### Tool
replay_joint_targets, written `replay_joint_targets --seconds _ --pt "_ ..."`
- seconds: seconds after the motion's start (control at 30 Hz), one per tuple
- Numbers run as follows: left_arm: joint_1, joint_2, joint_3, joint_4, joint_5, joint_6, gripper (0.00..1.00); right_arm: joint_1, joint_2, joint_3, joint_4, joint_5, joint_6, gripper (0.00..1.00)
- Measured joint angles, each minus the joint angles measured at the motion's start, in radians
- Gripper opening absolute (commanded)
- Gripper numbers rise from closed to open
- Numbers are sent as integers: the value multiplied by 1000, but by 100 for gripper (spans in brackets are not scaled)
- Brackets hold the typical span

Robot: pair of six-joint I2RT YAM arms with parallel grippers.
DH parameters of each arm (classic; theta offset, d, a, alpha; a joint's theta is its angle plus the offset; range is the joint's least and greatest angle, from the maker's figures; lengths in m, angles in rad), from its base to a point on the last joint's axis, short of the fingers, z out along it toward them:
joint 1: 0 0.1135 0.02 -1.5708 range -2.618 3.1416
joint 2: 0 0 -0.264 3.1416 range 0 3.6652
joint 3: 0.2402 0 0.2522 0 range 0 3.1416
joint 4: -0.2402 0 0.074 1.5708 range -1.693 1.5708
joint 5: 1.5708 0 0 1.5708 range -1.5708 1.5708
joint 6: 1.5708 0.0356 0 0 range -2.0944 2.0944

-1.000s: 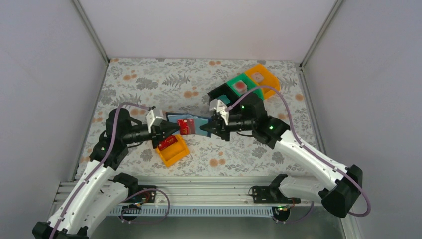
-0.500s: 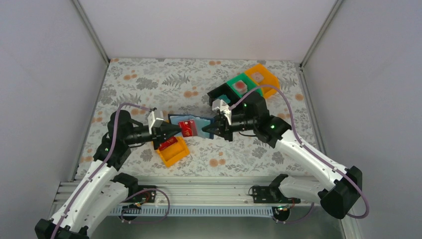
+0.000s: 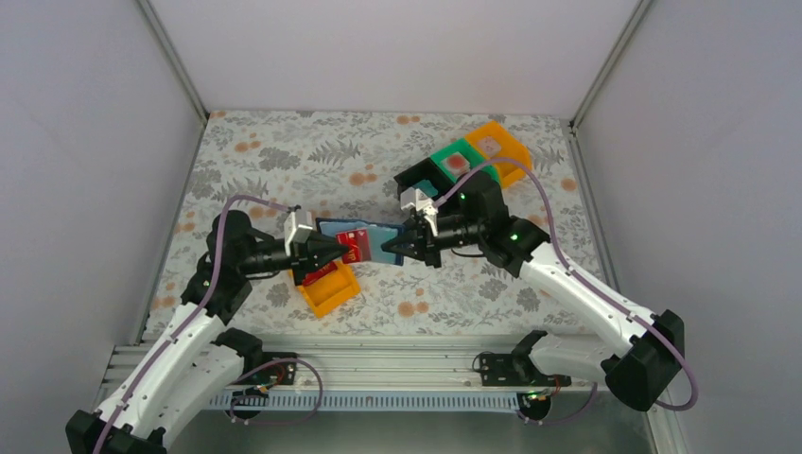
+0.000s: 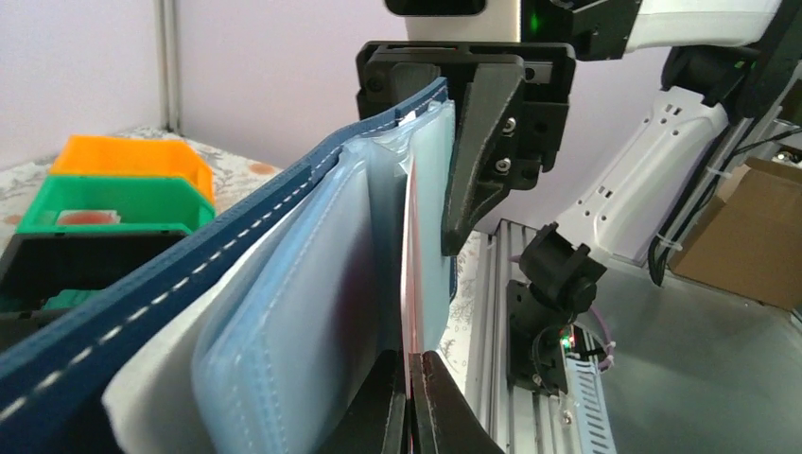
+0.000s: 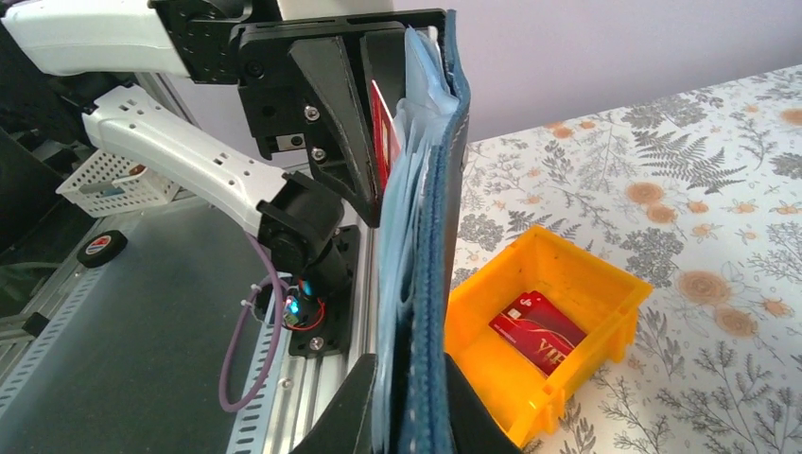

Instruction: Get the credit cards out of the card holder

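The navy card holder (image 3: 376, 236) hangs open in the air between both arms, its pale blue sleeves (image 4: 303, 312) fanned out. My right gripper (image 3: 397, 246) is shut on its right end, pinching the navy cover and sleeves (image 5: 430, 236) between the fingers. From the left, my left gripper (image 3: 333, 252) is shut on the edge of a red credit card (image 3: 353, 246), which stands partly inside a sleeve; its thin edge (image 4: 407, 265) runs up from my closed fingertips (image 4: 409, 364). Another red card (image 5: 541, 329) lies in the small orange bin (image 3: 333, 295) under the holder.
Black (image 3: 416, 177), green (image 3: 459, 161) and orange (image 3: 501, 147) bins stand in a row at the back right of the floral table. The metal rail with the arm bases runs along the near edge (image 3: 397, 364).
The left arm has shifted slightly and lowered its elbow. The holder, the red card and both grips look the same as before.
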Motion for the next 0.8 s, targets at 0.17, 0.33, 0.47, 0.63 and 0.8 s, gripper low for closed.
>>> replay_joint_targets --seconds 0.17,0.33,0.47,0.63,0.8 --pt "5 -1 18 -51 -64 -12 2 -9 -3 0 5 85 29 4" --pt "48 -1 47 -127 -263 -71 2 -121 -8 -1 14 227 140 4" --pt "77 2 48 -148 -355 -180 2 -251 19 -3 10 261 245 4" --pt "93 3 53 -108 -349 -267 2 -264 117 -37 -42 211 304 4" --pt "102 -5 58 -74 -329 -299 2 -263 201 -161 -92 171 337 5"
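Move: Between the two hands hangs the open card holder, its middle some 3 cm right of the left hand and 2 cm farther out. The red card in the left fingers is centred about 3 cm to their right. The orange tray lies some 7 cm left of that hand, 4 cm ahead and 26 cm below. From the right hand the red card is about 6 cm left, level with it; the black tray is roughly 24 cm ahead, 9 cm right and 26 cm below. Pulling apart, the two hands draw card and holder from each other: the left keeps its pinch on the red card and swings about 7 cm forward and 4 cm left, turning counter-clockwise. The right, still gripping the holder, sweeps 12 cm forward and 7 cm right, turning clockwise, then sinks fast, easing back slightly as its fingers tip down, towards the table short of the black tray. ##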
